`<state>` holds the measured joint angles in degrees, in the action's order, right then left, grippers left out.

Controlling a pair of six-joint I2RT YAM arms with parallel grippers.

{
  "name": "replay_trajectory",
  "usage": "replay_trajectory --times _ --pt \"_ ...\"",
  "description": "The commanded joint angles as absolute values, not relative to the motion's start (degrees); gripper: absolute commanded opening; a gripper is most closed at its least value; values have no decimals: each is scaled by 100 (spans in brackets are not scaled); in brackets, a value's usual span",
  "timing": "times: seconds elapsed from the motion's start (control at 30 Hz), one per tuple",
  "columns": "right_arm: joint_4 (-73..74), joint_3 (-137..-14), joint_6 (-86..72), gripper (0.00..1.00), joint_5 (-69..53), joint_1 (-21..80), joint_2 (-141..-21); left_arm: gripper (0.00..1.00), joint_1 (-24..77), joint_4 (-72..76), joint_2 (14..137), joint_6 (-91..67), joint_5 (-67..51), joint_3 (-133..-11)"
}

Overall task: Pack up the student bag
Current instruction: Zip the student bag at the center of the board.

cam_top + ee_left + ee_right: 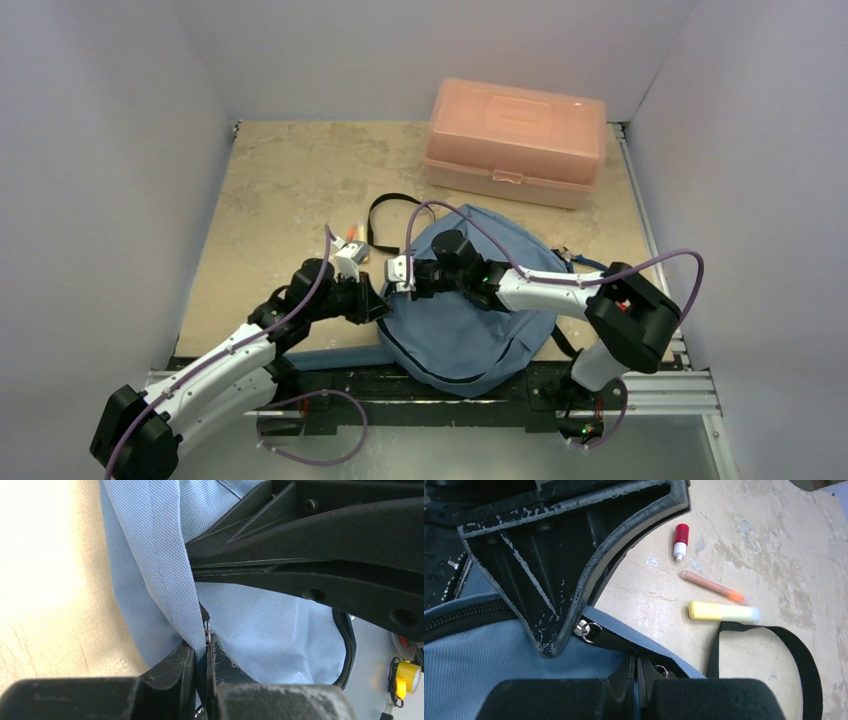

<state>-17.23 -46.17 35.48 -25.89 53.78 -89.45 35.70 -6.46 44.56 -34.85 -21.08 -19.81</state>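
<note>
The student bag, a soft blue-grey backpack, lies flat at the table's near edge. My left gripper is at its left rim. In the left wrist view this gripper is shut on a fold of the bag's fabric, beside a small metal zipper ring. My right gripper is just behind it, and in the right wrist view it is shut on the bag's edge by the dark zipper. A sliver of blue cloth shows between its jaws.
A salmon-pink plastic box stands shut at the back right. On the table left of the bag lie a red-capped small bottle, an orange pencil and a yellow highlighter. A black strap loop lies next to them.
</note>
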Motion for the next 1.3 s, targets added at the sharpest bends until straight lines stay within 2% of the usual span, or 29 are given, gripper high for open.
replay_trajectory --times 0.0,0.07,0.13,0.2,0.27,0.4,0.53,0.77,0.83,0.87,0.9,0.97,1.0,1.03,1.07,1.13,1.27 --pt "-1814 -4701 2927 0 -2031 5396 -8716 0 3590 -424 4375 -3509 -2235 -2067" --pt "-1824 -4719 2648 0 -1867 5396 -8699 6 3593 -757 4435 -3578 -2175 -2201" --pt "-1796 -4725 2482 0 -1785 5396 -8629 27 3592 -1069 4524 -3693 -2168 -2313" --pt "-1742 -4738 2375 0 -1750 5396 -8542 31 3593 -1193 4575 -3858 -2185 -2282" --pt "-1679 -4765 2280 0 -1598 5396 -8473 27 3591 -1156 4526 -3966 -2269 -2181" --pt "-1476 -4808 2090 0 -952 5374 -8385 0 3593 -1452 4253 -4034 -2019 -2140" --pt "-1432 -4803 1841 0 -78 5064 -8442 0 3594 -1571 4039 -4013 -1833 -2057" --pt "-884 -5281 1570 0 265 4539 -8910 0 3592 -1707 3920 -3985 -1741 -2060" --pt "-669 -5382 1584 0 -37 4487 -8881 0 3588 -1730 3915 -3983 -1647 -2079" --pt "-522 -5407 1517 8 -196 4490 -8796 0 3589 -1717 3937 -3982 -1622 -2090" --pt "-375 -5435 1304 25 -488 4494 -8676 0 3590 -1700 3995 -3997 -1604 -2115" --pt "-112 -5418 790 54 -1302 4487 -8351 9 3592 -1799 4187 -3969 -1568 -2278" --pt "-34 -5356 393 62 -1564 4485 -8170 14 3594 -1843 4274 -3962 -1552 -2367" --pt "51 -5299 -98 75 -1667 4467 -7928 18 3595 -1900 4339 -3956 -1507 -2446" --pt "191 -5271 -512 80 -1704 4446 -7803 22 3590 -1928 4394 -3960 -1474 -2510" --pt "549 -5299 -940 80 -1733 4385 -7684 29 3592 -1943 4471 -3976 -1425 -2598" --pt "700 -5072 -1581 76 -688 4251 -7590 32 3595 -1984 4663 -4009 -1400 -2737"
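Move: The right fingers are already shut on the near zipper pull's black tab. The far pull they draw it to lies about 3 cm ahead and 1 cm to the right, level with them. The near pull trails some 4 cm back and 1 cm left. On the table about 7 cm lower, the yellow highlighter lies about 9 cm ahead and 5 cm left. From the left hand, which holds the zipper edge, the far pull is about 8 cm ahead, 2 cm right and 1 cm higher. Drag the tab forward and right with the right gripper, about 8 cm along the zipper towards the far pull, turning the wrist some 30 degrees clockwise. Then open wide, let go and lift away about 5 cm, going farther right and a little back. With the left gripper, loosen, close again on the bag's edge, ease it 2 cm left, and finish slightly opened around the edge. ##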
